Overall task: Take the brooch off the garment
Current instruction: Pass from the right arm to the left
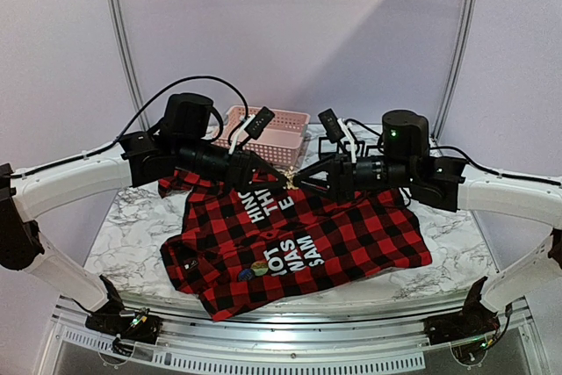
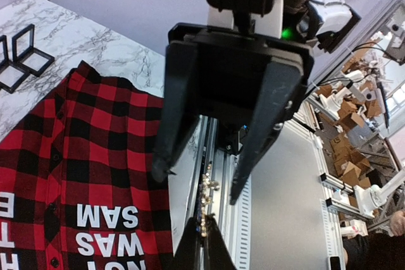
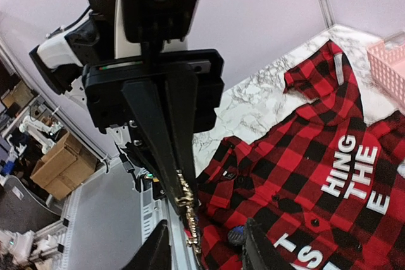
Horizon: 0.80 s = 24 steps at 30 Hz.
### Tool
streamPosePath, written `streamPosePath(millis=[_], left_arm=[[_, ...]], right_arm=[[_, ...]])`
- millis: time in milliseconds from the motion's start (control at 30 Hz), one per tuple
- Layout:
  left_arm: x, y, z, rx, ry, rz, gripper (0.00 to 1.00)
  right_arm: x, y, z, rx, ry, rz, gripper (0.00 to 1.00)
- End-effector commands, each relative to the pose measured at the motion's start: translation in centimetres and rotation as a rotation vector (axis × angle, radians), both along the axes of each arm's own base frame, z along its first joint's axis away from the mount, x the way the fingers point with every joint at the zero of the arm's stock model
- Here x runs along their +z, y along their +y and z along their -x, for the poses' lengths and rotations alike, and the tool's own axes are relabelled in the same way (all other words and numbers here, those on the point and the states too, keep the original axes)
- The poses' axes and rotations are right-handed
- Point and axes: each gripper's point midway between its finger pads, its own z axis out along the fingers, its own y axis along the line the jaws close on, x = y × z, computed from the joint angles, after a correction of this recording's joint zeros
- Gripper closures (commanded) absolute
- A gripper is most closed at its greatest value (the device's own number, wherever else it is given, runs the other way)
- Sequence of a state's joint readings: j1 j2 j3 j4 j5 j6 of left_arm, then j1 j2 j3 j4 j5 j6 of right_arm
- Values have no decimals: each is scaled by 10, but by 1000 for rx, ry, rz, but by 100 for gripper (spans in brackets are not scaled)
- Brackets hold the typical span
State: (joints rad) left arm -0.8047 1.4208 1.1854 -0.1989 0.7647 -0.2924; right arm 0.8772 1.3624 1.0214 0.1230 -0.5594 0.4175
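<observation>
The red-and-black plaid garment [image 1: 351, 234] with white lettering lies flat on the marble table; it also shows in the left wrist view [image 2: 95, 156] and the right wrist view [image 3: 304, 156]. My left gripper [image 1: 274, 177] is shut on a long gold jewelled brooch [image 1: 286, 180] and holds it in the air above the shirt. The brooch sticks out of the left gripper [image 2: 204, 222] in the left wrist view [image 2: 209, 188]. It hangs from the left fingers in the right wrist view [image 3: 186, 203]. My right gripper [image 3: 205, 226] faces it, open, its fingers either side of the brooch.
A pink basket [image 1: 268, 133] stands at the back of the table. Black square frames [image 2: 19, 55] sit beside it, behind my right arm. Two round badges [image 1: 253, 270] are on the shirt's front near the table's near edge; one, blue, shows in the right wrist view [image 3: 235, 235].
</observation>
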Motion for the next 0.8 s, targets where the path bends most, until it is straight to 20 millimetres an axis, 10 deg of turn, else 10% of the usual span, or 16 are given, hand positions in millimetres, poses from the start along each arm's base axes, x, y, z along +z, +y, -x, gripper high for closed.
streamPosePath(millis=[0, 333, 767], left_arm=[[16, 3, 2, -27, -26, 43, 100], [35, 14, 9, -72, -42, 97, 100], [39, 16, 12, -98, -32, 109, 100]], right_arm=[[14, -12, -3, -76, -63, -29, 47], [-10, -33, -13, -198, -86, 23, 36], [-30, -4, -8, -133, -94, 110, 33]])
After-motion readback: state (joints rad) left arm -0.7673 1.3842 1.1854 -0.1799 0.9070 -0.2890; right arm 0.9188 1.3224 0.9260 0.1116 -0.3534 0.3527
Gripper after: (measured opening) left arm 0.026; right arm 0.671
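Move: Held in the left hand's shut fingers, the brooch sticks out roughly 1 cm to the right of that hand's point, level with it. From the right hand, whose fingers are already part open, the brooch lies about 3 cm to the left at the same height. Some 28 cm beneath, the garment's middle is about 6 cm ahead of the left hand and 2 cm to its right; the two round badges sit about 9 cm left and 4 cm back. Backing off from the brooch, the right hand spreads its already parted fingers wider and swings about 3 cm right with a slight rise, then sinks nearly 5 cm towards the garment, easing back left and turning about 10 degrees clockwise. The left hand keeps its pinch and lifts the brooch about 2.5 cm, drawing slightly back and left. ##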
